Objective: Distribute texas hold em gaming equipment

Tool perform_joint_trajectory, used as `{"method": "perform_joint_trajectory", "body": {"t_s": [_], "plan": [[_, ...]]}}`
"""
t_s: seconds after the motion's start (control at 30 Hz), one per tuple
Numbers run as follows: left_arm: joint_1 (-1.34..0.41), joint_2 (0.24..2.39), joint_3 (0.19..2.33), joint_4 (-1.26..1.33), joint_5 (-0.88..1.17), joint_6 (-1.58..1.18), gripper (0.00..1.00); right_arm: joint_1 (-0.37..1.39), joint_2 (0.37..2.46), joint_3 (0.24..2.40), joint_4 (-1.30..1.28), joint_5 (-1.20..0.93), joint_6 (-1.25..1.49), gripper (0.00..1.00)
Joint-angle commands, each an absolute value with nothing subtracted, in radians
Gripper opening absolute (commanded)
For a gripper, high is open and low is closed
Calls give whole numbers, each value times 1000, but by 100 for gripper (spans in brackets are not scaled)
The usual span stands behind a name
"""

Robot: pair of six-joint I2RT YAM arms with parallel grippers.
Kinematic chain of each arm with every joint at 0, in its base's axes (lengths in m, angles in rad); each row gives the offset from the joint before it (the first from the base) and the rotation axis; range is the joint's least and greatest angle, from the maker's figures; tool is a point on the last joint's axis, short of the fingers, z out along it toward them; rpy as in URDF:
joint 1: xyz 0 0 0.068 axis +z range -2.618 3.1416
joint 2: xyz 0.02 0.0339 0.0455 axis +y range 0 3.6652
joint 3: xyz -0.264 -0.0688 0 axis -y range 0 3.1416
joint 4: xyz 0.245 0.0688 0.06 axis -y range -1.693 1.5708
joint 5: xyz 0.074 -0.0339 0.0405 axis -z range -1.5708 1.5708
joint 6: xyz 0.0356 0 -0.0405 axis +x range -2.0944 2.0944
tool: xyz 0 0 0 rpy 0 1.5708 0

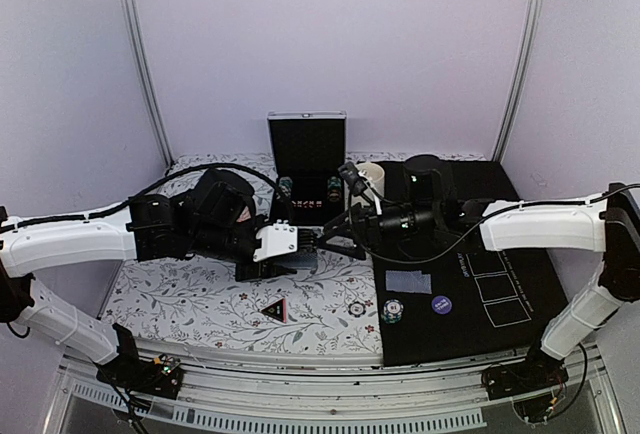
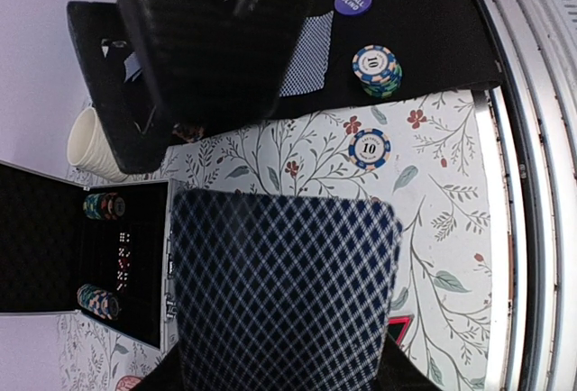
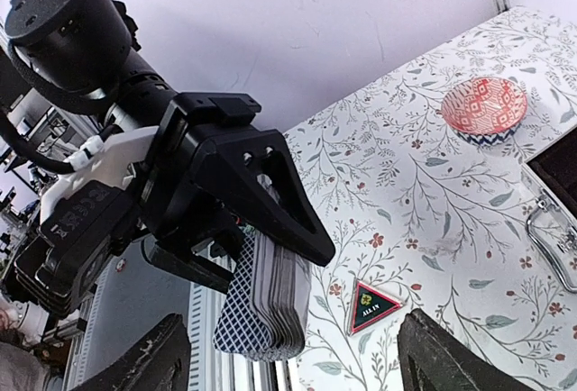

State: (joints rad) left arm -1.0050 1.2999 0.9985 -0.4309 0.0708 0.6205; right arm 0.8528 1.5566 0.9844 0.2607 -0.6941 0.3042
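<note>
My left gripper point(image 1: 298, 251) is shut on a deck of blue-backed playing cards point(image 2: 284, 292), held on edge above the floral cloth; the same deck point(image 3: 266, 305) shows in the right wrist view. My right gripper point(image 1: 326, 237) faces it, open, its fingers point(image 3: 153, 359) on either side of the deck and apart from it. One card point(image 2: 306, 53) lies face down on the black mat. A chip stack point(image 2: 376, 68) and a blue disc point(image 2: 352, 1) sit near it, and a single chip point(image 2: 370, 149) lies on the cloth. The triangle marker point(image 3: 371, 306) lies below the deck.
An open black case point(image 1: 307, 169) with chips point(image 2: 99, 256) stands at the back. A cream cup point(image 2: 90, 143) is beside it. A pink dish point(image 3: 484, 107) sits on the floral cloth just left of the case. The black mat point(image 1: 500, 254) covers the right half of the table.
</note>
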Motion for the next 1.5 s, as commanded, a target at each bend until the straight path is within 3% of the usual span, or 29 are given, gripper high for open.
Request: {"method": "perform_joint_trajectory", "body": {"t_s": [0.0,0.17,0.57,1.27,1.33,1.47], "plan": [[-1013,1277,1000,-408,87,620,45,882,1631,997,389,-702,339,80],[-1012,1278,1000,-407,91,618,45,889,1711,1048,398,-700,376,76],[-1012,1271,991,-400,63,626,45,888,1714,1064,274,-673,383,38],[-1012,1276,992,-402,55,626,45,888,1595,1115,-27,-537,283,20],[-1011,1276,992,-403,56,626,45,886,1590,1114,-24,-548,283,13],[-1012,1277,991,-402,56,625,45,887,1590,1122,-51,-551,285,8]]}}
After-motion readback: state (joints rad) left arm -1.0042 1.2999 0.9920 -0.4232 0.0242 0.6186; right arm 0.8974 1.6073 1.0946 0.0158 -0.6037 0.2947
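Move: The deck of cards, held in the left fingers, lies about 5 cm to the right hand's left, some 2 cm lower and 1 cm nearer the base. Well below, on the table some 22 cm down, the ALL IN triangle is 14 cm left and 3 cm back, a loose "10" chip 5 cm right and 3 cm back, and the open chip case some 29 cm ahead and 8 cm left. From the left hand, the deck's middle is about 2 cm right, 1 cm ahead and 2 cm down. The right fingertips come onto the free end of the deck and pinch at its edge, closing from wide open to nearly shut. The hand first reaches left and down about 3.5 cm each way, then eases back right some 2 cm and slightly up, fingers tipping down about 10 degrees. The left hand keeps its grip on the deck, barely shifting. ##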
